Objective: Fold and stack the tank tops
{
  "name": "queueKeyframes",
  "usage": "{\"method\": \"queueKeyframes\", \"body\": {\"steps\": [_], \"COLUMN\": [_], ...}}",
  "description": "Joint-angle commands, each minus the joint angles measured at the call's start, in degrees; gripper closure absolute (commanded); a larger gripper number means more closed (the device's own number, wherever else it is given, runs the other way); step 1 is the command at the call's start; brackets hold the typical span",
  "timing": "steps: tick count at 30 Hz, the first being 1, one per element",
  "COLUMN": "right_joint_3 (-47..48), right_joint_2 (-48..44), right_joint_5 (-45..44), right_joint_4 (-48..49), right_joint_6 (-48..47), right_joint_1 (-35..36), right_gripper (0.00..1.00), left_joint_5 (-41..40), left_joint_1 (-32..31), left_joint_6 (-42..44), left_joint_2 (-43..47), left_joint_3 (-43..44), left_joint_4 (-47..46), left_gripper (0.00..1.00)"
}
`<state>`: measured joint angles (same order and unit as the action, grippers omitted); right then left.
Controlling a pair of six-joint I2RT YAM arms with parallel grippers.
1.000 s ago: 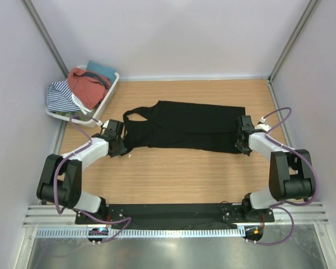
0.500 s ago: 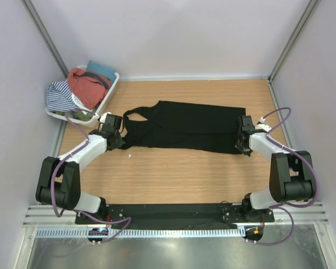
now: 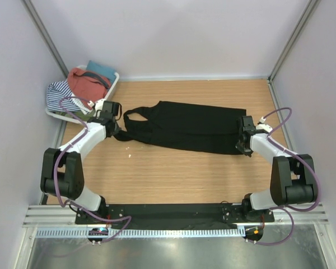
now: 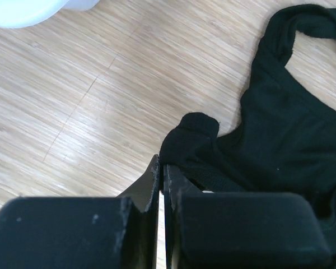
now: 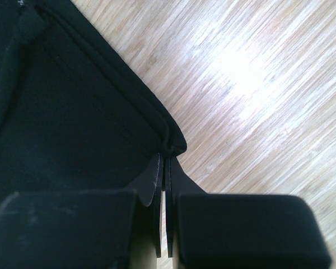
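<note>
The black tank top (image 3: 185,126) lies stretched across the wooden table, straps to the left and hem to the right. My left gripper (image 3: 118,134) is shut on the cloth at the strap end, and the left wrist view shows a black fold (image 4: 193,134) pinched at the gripper (image 4: 161,168). My right gripper (image 3: 242,147) is shut on the near hem corner (image 5: 173,143), which bunches at the tips of the gripper (image 5: 167,161). The rust-red tank top (image 3: 85,85) lies heaped in the white basket (image 3: 108,95) at the far left.
The basket also holds a striped cloth (image 3: 59,94) hanging over its left rim and a teal cloth (image 3: 101,69). Grey walls close in the table on the left, back and right. Bare wood (image 3: 179,174) lies between the black top and the arm bases.
My left gripper has shut on the strap end and moved away and left toward the basket, drawing that end of the black top with it. The right gripper has held still.
</note>
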<state>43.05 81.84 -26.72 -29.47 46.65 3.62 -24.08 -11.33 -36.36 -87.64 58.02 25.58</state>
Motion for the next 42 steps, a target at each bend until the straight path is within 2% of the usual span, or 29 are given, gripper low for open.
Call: {"method": "queueKeyframes", "body": {"steps": [1, 11, 21, 24, 25, 27, 28, 29, 31, 39, 40, 42], "right_joint_3": [0.46, -3.49, -7.27, -8.59, -8.77, -9.3, -9.47, -9.91, -10.35, -5.7, -4.82, -2.45], "right_joint_2": [-2.65, -7.39, -14.25, -16.18, -16.71, -18.03, -18.47, -19.0, -20.57, -20.59, -20.24, -19.01], "right_joint_5": [-0.7, 2.28, 7.21, 6.6, 5.9, 4.93, 4.75, 4.75, 4.66, 0.01, -0.61, -1.75], "right_joint_4": [-1.64, -3.83, -8.4, -9.54, -9.98, -11.13, -11.39, -11.48, -11.74, -12.89, -12.89, -11.58], "right_joint_6": [-0.6, 0.89, 2.74, 3.35, 3.62, 4.84, 5.29, 5.55, 6.69, 6.35, 6.0, 4.15], "right_joint_1": [-0.28, -0.28, -0.36, -0.28, -0.28, -0.28, -0.28, -0.28, -0.28, -0.28, -0.28, -0.28], "right_gripper": [0.99, 0.99, 0.99, 0.99, 0.99, 0.88, 0.82, 0.68, 0.58, 0.55, 0.54, 0.54], "left_joint_5": [-3.08, -2.81, -9.93, -8.98, -8.45, -6.7, -6.08, -5.38, -3.62, -1.59, -1.59, 4.18], "left_joint_1": [0.44, 2.37, 4.83, 4.83, 4.83, 4.92, 4.83, 4.92, 4.83, 4.83, 4.83, 4.83], "left_joint_6": [-0.29, -8.8, -15.93, -16.82, -16.81, -16.81, -16.29, -15.94, -14.45, -9.7, -9.17, -5.33], "left_joint_2": [0.7, 7.99, 12.66, 12.75, 12.67, 12.58, 12.75, 13.01, 14.06, 18.02, 18.37, 18.9], "left_joint_3": [0.79, -5.63, -4.49, -5.55, -5.9, -6.95, -7.39, -8.18, -8.8, -8.01, -7.49, -6.78], "left_joint_4": [1.66, 6.14, 16.69, 17.31, 16.7, 15.21, 14.41, 13.62, 11.25, 7.73, 7.55, 3.02], "left_gripper": [1.0, 1.0, 1.0, 1.0, 0.97, 0.91, 0.77, 0.7, 0.59, 0.46, 0.41, 0.36]}}
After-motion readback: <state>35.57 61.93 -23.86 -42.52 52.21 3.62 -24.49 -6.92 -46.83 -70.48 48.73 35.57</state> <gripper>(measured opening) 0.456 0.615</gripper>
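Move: Both hands hold the tank top. The left, about 7 cm above the table, takes its left end to bare table about 8 cm back and 4 cm left; the strap loop is 7 cm right and 8 cm ahead of this hand, the basket some 15 cm left and 16 cm ahead. The right, low over the table, takes its corner about 7 cm back and 2 cm left; the cloth's middle lies 27 cm left and 11 cm ahead. Back towards the base together, both hands drag the pinched tank top some 7 to 8 cm, the left also swinging about 4 cm left while turning nearly 20 degrees counter-clockwise. Then both open and let go of the cloth, finishing with a small rise of a centimetre or two and a slight start forward. ##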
